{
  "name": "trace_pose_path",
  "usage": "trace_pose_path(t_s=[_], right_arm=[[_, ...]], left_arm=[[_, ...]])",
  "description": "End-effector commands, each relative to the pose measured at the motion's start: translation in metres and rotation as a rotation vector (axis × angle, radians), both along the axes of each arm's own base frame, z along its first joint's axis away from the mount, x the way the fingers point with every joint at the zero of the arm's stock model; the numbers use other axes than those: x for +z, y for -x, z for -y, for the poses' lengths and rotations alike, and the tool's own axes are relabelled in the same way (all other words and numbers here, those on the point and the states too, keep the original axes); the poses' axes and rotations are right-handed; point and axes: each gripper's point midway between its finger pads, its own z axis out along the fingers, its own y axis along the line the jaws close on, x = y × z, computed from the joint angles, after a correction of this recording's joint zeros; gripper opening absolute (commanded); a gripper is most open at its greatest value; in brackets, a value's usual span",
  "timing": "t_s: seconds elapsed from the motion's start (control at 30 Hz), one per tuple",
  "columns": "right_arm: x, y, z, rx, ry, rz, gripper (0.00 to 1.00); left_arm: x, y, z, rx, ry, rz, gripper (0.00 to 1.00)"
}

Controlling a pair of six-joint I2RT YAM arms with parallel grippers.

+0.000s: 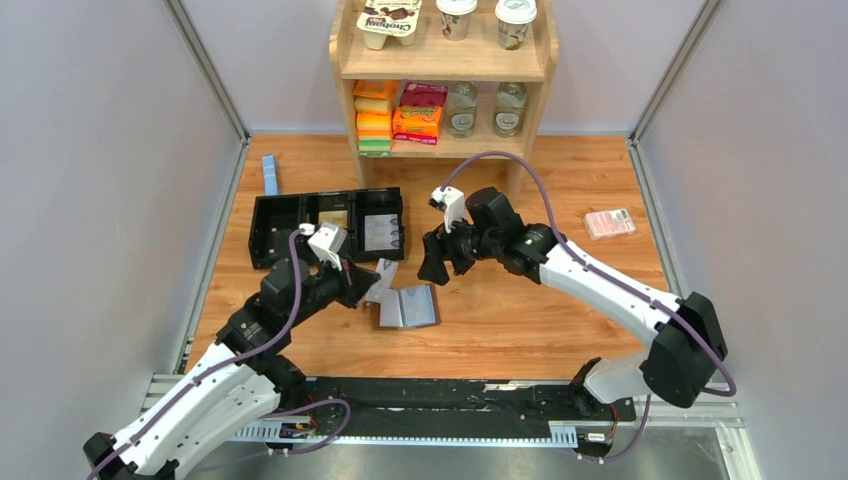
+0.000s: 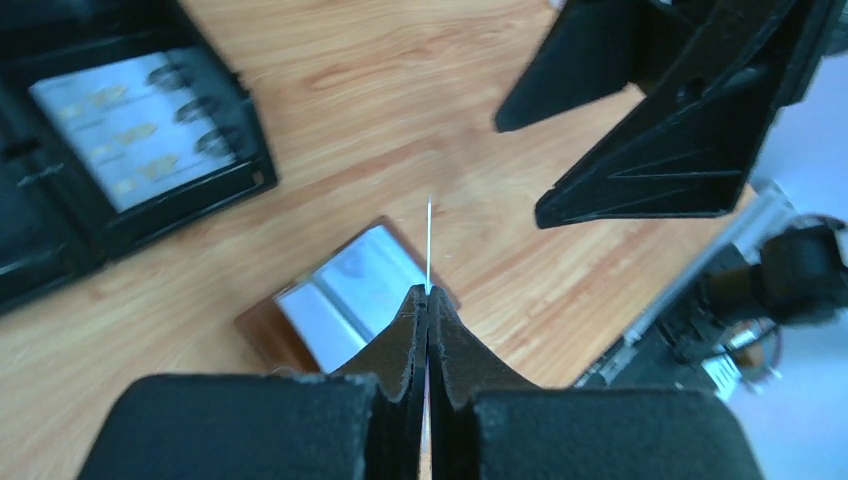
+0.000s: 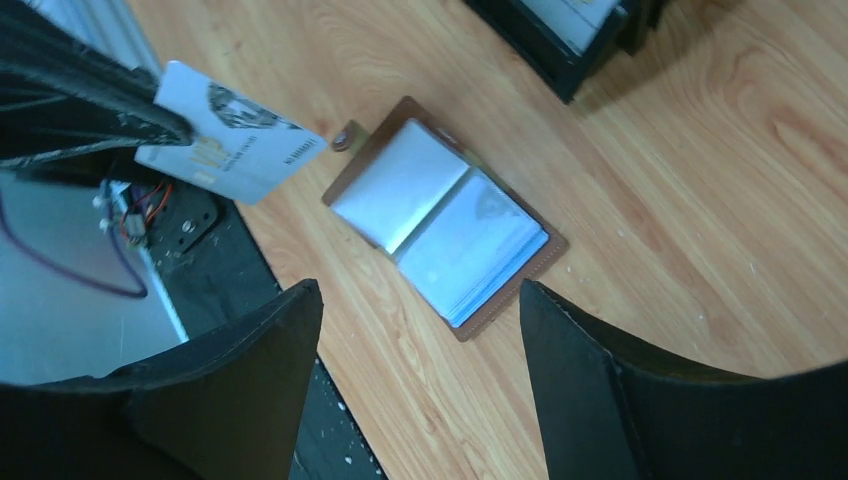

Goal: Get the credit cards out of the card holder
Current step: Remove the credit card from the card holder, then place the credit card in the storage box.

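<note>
The card holder (image 1: pixel 408 307) lies open on the wooden table, brown edging round a grey-blue inside, and shows below both wrists (image 2: pixel 335 300) (image 3: pixel 445 230). My left gripper (image 1: pixel 373 289) (image 2: pixel 428 292) is shut on one pale credit card (image 1: pixel 384 277) (image 3: pixel 235 140), lifted just left of the holder and seen edge-on (image 2: pixel 429 235) in the left wrist view. My right gripper (image 1: pixel 435 268) (image 3: pixel 420 290) hovers open above the holder's right side, with nothing between its fingers. More credit cards (image 1: pixel 382 232) (image 2: pixel 130 125) lie in the black tray.
The long black tray (image 1: pixel 272 225) (image 2: pixel 150 225) stands behind the left gripper. A wooden shelf (image 1: pixel 445 70) with packets and jars is at the back. A pink-red packet (image 1: pixel 609 222) lies far right, a narrow blue strip (image 1: pixel 269 173) far left.
</note>
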Motion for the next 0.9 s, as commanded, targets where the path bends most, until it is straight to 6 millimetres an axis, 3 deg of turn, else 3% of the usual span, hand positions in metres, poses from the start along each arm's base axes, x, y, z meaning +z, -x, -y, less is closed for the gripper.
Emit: trace_pose_path(t_s=[0.0,0.17,0.37,0.5,0.63,0.67,0.73,0.8,0.83,0.87], right_arm=[[0.054,0.025,-0.010,0.240,-0.132,0.148,0.75],[0.079,0.048,-0.017,0.395,-0.238,0.180,0.74],[0.092,0.065,-0.025,0.502,-0.317,0.139,0.65],[0.091,0.067,-0.026,0.515,-0.322,0.126,0.26],[0.087,0.064,-0.029,0.512,-0.313,0.106,0.01],[0.086,0.063,-0.030,0.506,-0.311,0.103,0.00],[0.084,0.057,-0.033,0.474,-0.305,0.080,0.00],[0.081,0.049,-0.037,0.441,-0.296,0.065,0.00],[0.079,0.043,-0.040,0.414,-0.289,0.058,0.00],[0.078,0.036,-0.043,0.381,-0.282,0.047,0.00]], left_arm=[[0.050,0.019,0.027,-0.256,0.030,0.165,0.00],[0.070,0.042,0.046,-0.453,0.053,0.189,0.00],[0.086,0.046,0.056,-0.539,0.048,0.221,0.00],[0.084,0.043,0.059,-0.567,0.008,0.196,0.00],[0.084,0.037,0.054,-0.541,-0.038,0.218,0.00],[0.084,0.036,0.053,-0.532,-0.045,0.220,0.00],[0.084,0.021,0.044,-0.436,-0.089,0.229,0.06],[0.081,0.008,0.031,-0.338,-0.143,0.235,0.25],[0.085,0.002,0.022,-0.280,-0.160,0.253,0.42],[0.081,-0.011,0.009,-0.184,-0.200,0.252,0.49]])
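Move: The credit card, already pinched in the left fingers, has its middle roughly 1 cm ahead and 2 cm right of the left hand, and about 9 cm left and 2 cm back of the open right hand, near its height. The card holder lies open 16 cm below both, level with the left hand and 6 cm right of it. The black tray is some 16 cm ahead and 11 cm left of the left hand. Both hands rise some 6 cm, the right also drawing back and pinching the card before the left opens. ##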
